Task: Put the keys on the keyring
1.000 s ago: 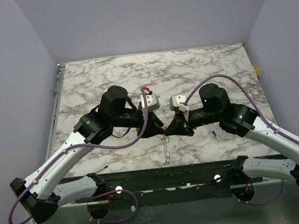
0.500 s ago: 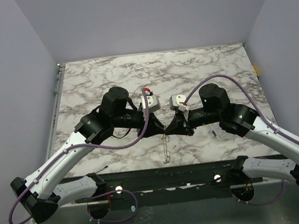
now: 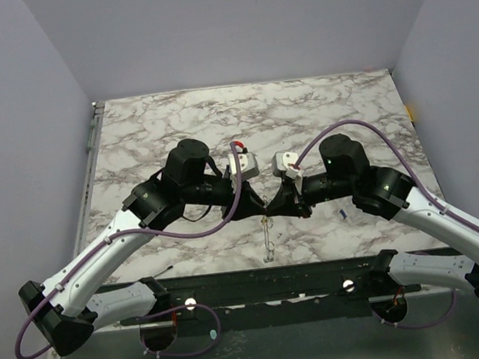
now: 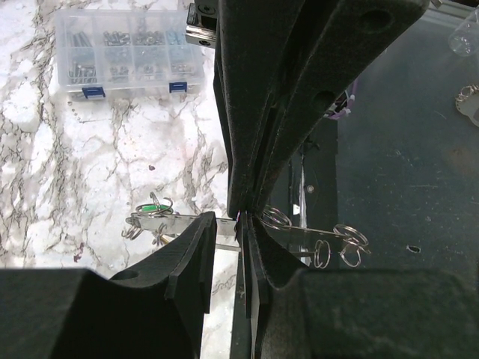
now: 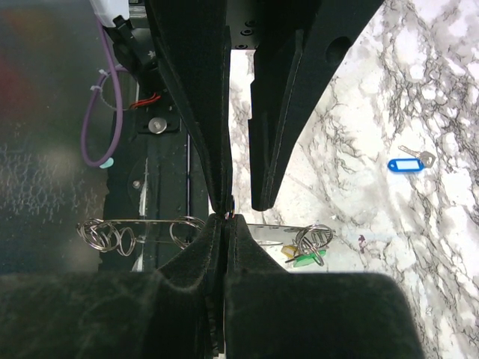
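The keyring (image 3: 266,241) is a thin grey metal hoop seen edge-on, hanging in the air below the two grippers and carrying small split rings. My right gripper (image 5: 225,221) is shut on the keyring (image 5: 150,221) near its middle. A green key (image 5: 305,259) and a yellow key (image 5: 288,251) hang from a split ring at one end. The blue key (image 5: 403,164) lies apart on the marble. My left gripper (image 4: 224,224) is open, with one finger against the right gripper's tips and the other standing off. In the left wrist view the keyring (image 4: 299,232) runs behind both grippers.
A clear plastic box (image 4: 123,52) of small parts stands on the marble table (image 3: 156,120). The keyring's lower end stops just short of the table's near edge (image 3: 232,271) in the top view, over the marble. In the top view the blue key (image 3: 344,214) lies just below the right arm.
The left gripper has closed a little. The right arm and the keyring have not visibly moved.
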Available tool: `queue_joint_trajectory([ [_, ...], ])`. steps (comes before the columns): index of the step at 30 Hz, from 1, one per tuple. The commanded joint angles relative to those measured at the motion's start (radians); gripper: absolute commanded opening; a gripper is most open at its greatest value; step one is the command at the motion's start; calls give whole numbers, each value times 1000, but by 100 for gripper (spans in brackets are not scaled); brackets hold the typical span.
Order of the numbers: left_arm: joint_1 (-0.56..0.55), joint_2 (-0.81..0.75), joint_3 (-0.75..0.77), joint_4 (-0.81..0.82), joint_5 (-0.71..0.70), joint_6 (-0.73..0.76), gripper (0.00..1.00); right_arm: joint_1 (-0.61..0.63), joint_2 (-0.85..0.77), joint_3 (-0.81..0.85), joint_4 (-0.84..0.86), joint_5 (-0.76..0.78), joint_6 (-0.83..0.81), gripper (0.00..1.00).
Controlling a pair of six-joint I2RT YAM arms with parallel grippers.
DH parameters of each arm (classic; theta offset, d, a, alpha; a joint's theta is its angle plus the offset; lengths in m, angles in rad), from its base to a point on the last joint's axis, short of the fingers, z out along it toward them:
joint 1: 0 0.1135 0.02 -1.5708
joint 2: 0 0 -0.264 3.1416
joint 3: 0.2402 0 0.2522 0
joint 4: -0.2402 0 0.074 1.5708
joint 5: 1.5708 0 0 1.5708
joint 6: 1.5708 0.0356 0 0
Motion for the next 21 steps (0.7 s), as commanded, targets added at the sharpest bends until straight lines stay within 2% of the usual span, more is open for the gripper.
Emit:
queue_joint_trajectory([
  [1, -14, 14, -30, -15, 16, 0, 25, 9, -34, 14, 79, 17, 3, 1],
  [4, -15, 15, -35, -5, 34, -3, 18, 9, -35, 11, 85, 20, 5, 1],
  [7, -16, 6, -44, 29, 55, -22, 0, 9, -36, 5, 95, 31, 9, 1],
  [12, -16, -28, -61, 97, 15, -50, 0, 9, -81, -42, 185, 109, 40, 1],
  [16, -15, -62, -77, 164, -13, -67, 0, 9, -123, -88, 253, 123, 62, 15],
  [21, -15, -126, -116, 266, -74, -95, 0, 8, -139, -103, 277, 132, 76, 42],
])
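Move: The keyring is still held up in my shut right fingers by a small ring on its upper edge. That ring sits right at those tips and about 1 cm to the right of my partly open left fingers, level with both. The keyring's plate hangs edge-on, its middle some 2 cm back and 4 cm below my left hand. The green key hangs about 5 cm ahead and 6 cm down. The blue key lies on the table roughly 20 cm ahead, 13 cm left and 25 cm below. I close my left fingers fully on the small ring while my right fingers still pinch it, both hands sinking under half a centimetre. Then I raise both hands together, ending nearly 2 cm up, and open my right fingers to about a third, letting go as that hand also eases about 1 cm forward and 1 cm right and tilts some 10 degrees. ##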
